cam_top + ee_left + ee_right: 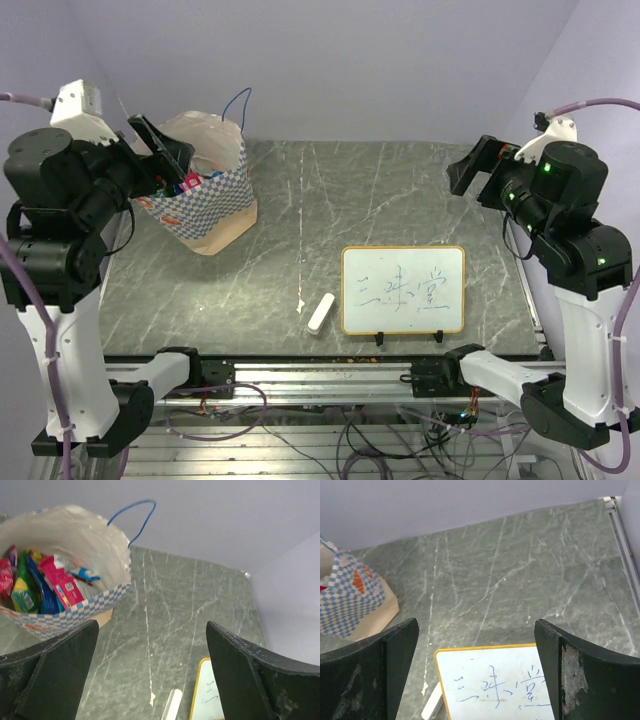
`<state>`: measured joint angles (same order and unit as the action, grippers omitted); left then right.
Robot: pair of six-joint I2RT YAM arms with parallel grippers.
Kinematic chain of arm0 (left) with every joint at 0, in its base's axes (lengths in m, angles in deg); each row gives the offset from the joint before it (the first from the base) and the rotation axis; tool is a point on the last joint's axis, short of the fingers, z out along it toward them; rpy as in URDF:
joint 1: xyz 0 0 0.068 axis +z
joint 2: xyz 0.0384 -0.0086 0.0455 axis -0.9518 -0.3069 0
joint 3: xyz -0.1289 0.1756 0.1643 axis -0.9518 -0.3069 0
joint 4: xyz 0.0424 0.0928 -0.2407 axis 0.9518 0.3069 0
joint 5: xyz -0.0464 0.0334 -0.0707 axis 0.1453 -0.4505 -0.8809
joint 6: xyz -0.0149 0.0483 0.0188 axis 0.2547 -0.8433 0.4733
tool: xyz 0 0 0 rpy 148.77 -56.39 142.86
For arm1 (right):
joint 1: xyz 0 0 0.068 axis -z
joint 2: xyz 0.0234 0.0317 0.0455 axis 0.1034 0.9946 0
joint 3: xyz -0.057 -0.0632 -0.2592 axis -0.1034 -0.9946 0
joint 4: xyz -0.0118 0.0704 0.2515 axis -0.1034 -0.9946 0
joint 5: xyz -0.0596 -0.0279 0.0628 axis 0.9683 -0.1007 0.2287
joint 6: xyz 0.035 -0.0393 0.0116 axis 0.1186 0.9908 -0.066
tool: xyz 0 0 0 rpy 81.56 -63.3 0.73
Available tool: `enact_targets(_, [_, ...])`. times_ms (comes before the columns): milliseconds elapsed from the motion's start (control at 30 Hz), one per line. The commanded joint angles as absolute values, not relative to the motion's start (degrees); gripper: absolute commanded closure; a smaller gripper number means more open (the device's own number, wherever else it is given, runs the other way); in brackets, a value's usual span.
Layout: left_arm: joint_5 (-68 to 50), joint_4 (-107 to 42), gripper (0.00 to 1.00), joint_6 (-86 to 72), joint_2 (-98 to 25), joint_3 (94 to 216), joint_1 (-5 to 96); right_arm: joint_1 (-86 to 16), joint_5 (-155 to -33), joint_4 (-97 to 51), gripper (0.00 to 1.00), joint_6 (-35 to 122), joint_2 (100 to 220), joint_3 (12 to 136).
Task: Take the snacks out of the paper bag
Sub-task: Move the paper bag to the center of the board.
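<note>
The paper bag [210, 195] stands at the table's back left, tan with a blue-and-white checkered band and blue cord handles. It also shows in the left wrist view [85, 607] and the right wrist view [350, 600]. Several snacks [45, 582] lie inside it, pink-red, yellow-green and blue packets; they peek out in the top view [185, 183]. My left gripper [160, 150] hovers open and empty near the bag's mouth. My right gripper [470, 168] is open and empty, raised at the back right.
A yellow-framed whiteboard [403, 290] with blue writing stands at the front right. A white eraser block [320, 312] lies just left of it. Pale lavender walls close the back and sides.
</note>
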<state>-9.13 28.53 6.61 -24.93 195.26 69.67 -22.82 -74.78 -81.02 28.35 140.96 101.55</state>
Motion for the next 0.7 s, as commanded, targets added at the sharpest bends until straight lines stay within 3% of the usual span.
enact_targets(0, [-7.5,23.6,0.01,8.2,-23.8,187.5,69.6,-20.0,-73.4,-77.7,0.00,28.1,139.1,96.1])
enact_targets(367, [-7.1,11.3,0.01,11.2,-24.2,165.0,69.3,-12.5,-75.7,-70.5,0.00,29.4,136.1,79.0])
enact_targets(667, [-3.4,4.0,0.00,10.5,-31.0,160.0,65.1,-10.9,-78.6,-64.7,0.00,30.0,136.4,72.6])
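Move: The paper bag stands ahead of the open left hand, about 18 cm farther out and 6 cm to its left, its middle some 37 cm below. The bag's upright handle is about 24 cm ahead of that hand, 3 cm to its right and 22 cm below; the eraser lies 12 cm back, 24 cm to its right and 48 cm below. From the right hand the bag is about 17 cm ahead, 54 cm left and 32 cm below. The paper bag is approached from above and in front: the left hand drops fast, about 20 cm, while going roughly 8 cm forward, its fingers wide open and tipping some 20 degrees further down; no touch can be seen. The right hand, also open, sinks about 13 cm over the table, drifting right and slightly forward, and turns a little clockwise as it tips down. ##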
